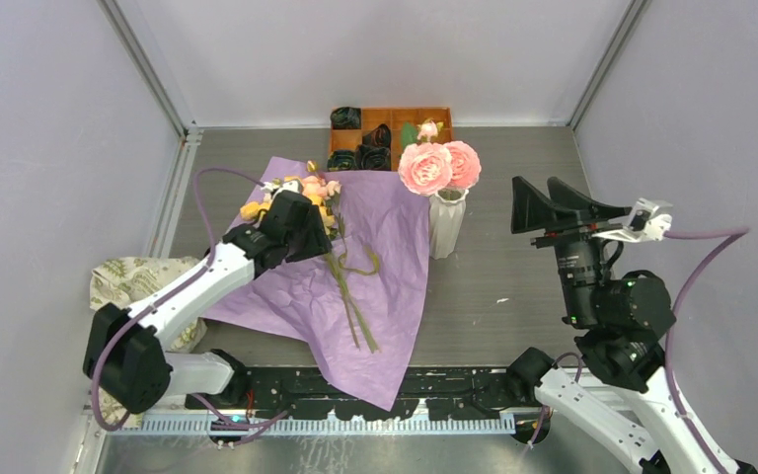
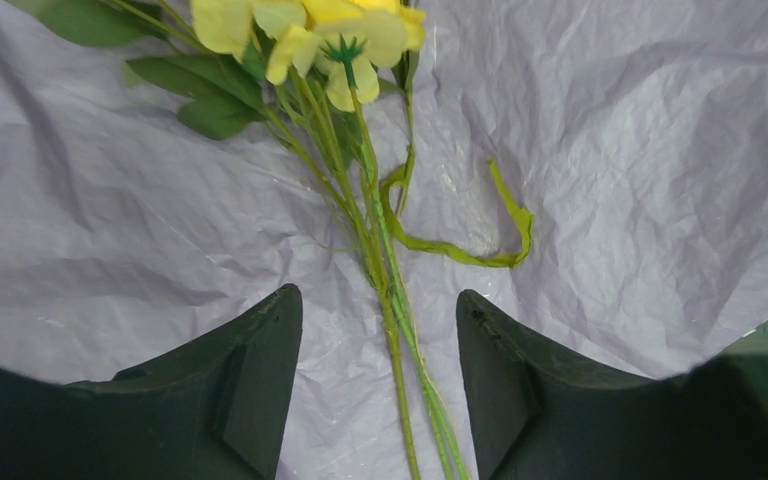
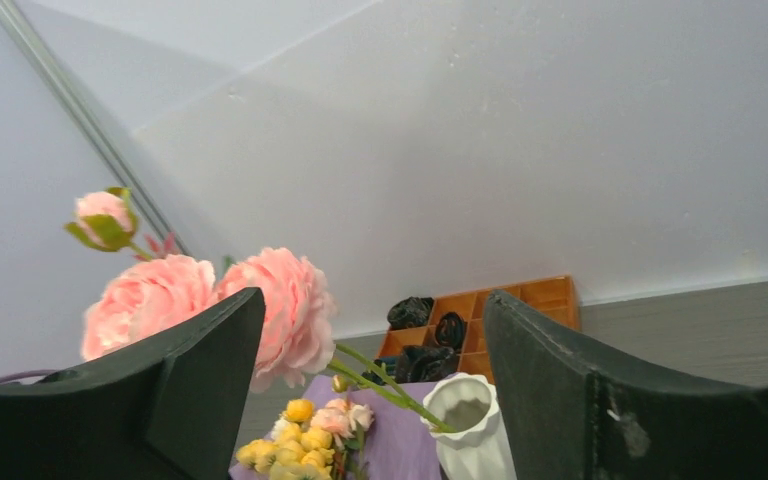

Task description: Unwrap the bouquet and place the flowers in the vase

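Observation:
The bouquet's purple paper (image 1: 395, 276) (image 2: 110, 220) lies spread flat on the table. On it rest flowers (image 1: 343, 272) with green stems (image 2: 385, 270) and yellow heads (image 2: 310, 30); a loose green tie (image 2: 460, 255) curls beside them. My left gripper (image 1: 296, 222) (image 2: 378, 292) hovers open over the stems, one finger on each side, touching neither. The white ribbed vase (image 1: 446, 225) (image 3: 470, 425) stands upright at the paper's right edge and holds two pink roses (image 1: 439, 166) (image 3: 260, 310) and a bud. My right gripper (image 1: 536, 197) (image 3: 372, 294) hangs open and empty in the air, right of the vase.
An orange compartment tray (image 1: 424, 118) with dark fabric coils (image 1: 373, 148) sits against the back wall behind the vase. A beige leaf-print cloth (image 1: 128, 276) lies at the left edge beside the left arm. Grey walls close in three sides.

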Controlling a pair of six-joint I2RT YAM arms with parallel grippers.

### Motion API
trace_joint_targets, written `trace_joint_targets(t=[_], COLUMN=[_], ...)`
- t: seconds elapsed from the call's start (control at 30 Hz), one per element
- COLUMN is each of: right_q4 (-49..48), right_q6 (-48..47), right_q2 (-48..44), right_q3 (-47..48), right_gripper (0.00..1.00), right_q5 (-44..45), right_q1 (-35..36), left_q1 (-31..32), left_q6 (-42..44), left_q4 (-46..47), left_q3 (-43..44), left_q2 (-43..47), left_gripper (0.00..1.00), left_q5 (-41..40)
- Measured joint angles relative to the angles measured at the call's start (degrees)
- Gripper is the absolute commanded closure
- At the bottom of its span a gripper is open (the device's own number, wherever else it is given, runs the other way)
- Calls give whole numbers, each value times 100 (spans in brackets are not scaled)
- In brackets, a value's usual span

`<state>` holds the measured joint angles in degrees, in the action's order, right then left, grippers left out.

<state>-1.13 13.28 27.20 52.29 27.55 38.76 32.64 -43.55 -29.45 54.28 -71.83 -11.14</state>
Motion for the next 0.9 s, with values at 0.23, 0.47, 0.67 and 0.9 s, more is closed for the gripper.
trace_joint_targets(t=[0.23,0.47,0.67,0.9], right_q4=[339,713,852,1071], right_q6=[317,662,940,1137], right_q2=[-142,-48,232,374], right_q3=[188,236,345,448], right_gripper=[39,50,60,69], right_q5=[-299,-940,-1552,-2129], right_q1=[0,0,0,0], left_q1=[-68,-179,-302,-396], left_q6=[-120,-111,-81,55], left_q4=[240,367,483,667], left_q3=[0,-2,-2,96], left_q2=[-756,-1075,-1384,-1961], left_gripper=[58,64,78,95], left_q5=[289,328,328,422])
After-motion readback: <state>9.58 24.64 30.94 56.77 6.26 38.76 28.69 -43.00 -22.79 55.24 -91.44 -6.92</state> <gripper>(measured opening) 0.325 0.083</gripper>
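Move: The bare part of the bouquet's stems, just below the heads, lies about 4 cm ahead of the left hand and some 10 cm below. The yellow flower heads are about 13 cm ahead and 5 cm left, the loose green strip about 4 cm ahead and 7 cm right, both as low as the stems. The vase stands about 23 cm right and 5 cm ahead. From the high right hand the stems are roughly 33 cm left, 11 cm ahead and 42 cm below. Down, about 9 cm and slightly forward, goes the left hand onto the bouquet's stems just below the yellow heads, tipping some 10 degrees further down while its half-open fingers shut around the stems near the paper. Meanwhile the empty right hand, high up, swings about 7 cm left towards the vase, turns counter-clockwise and partly closes its fingers. ##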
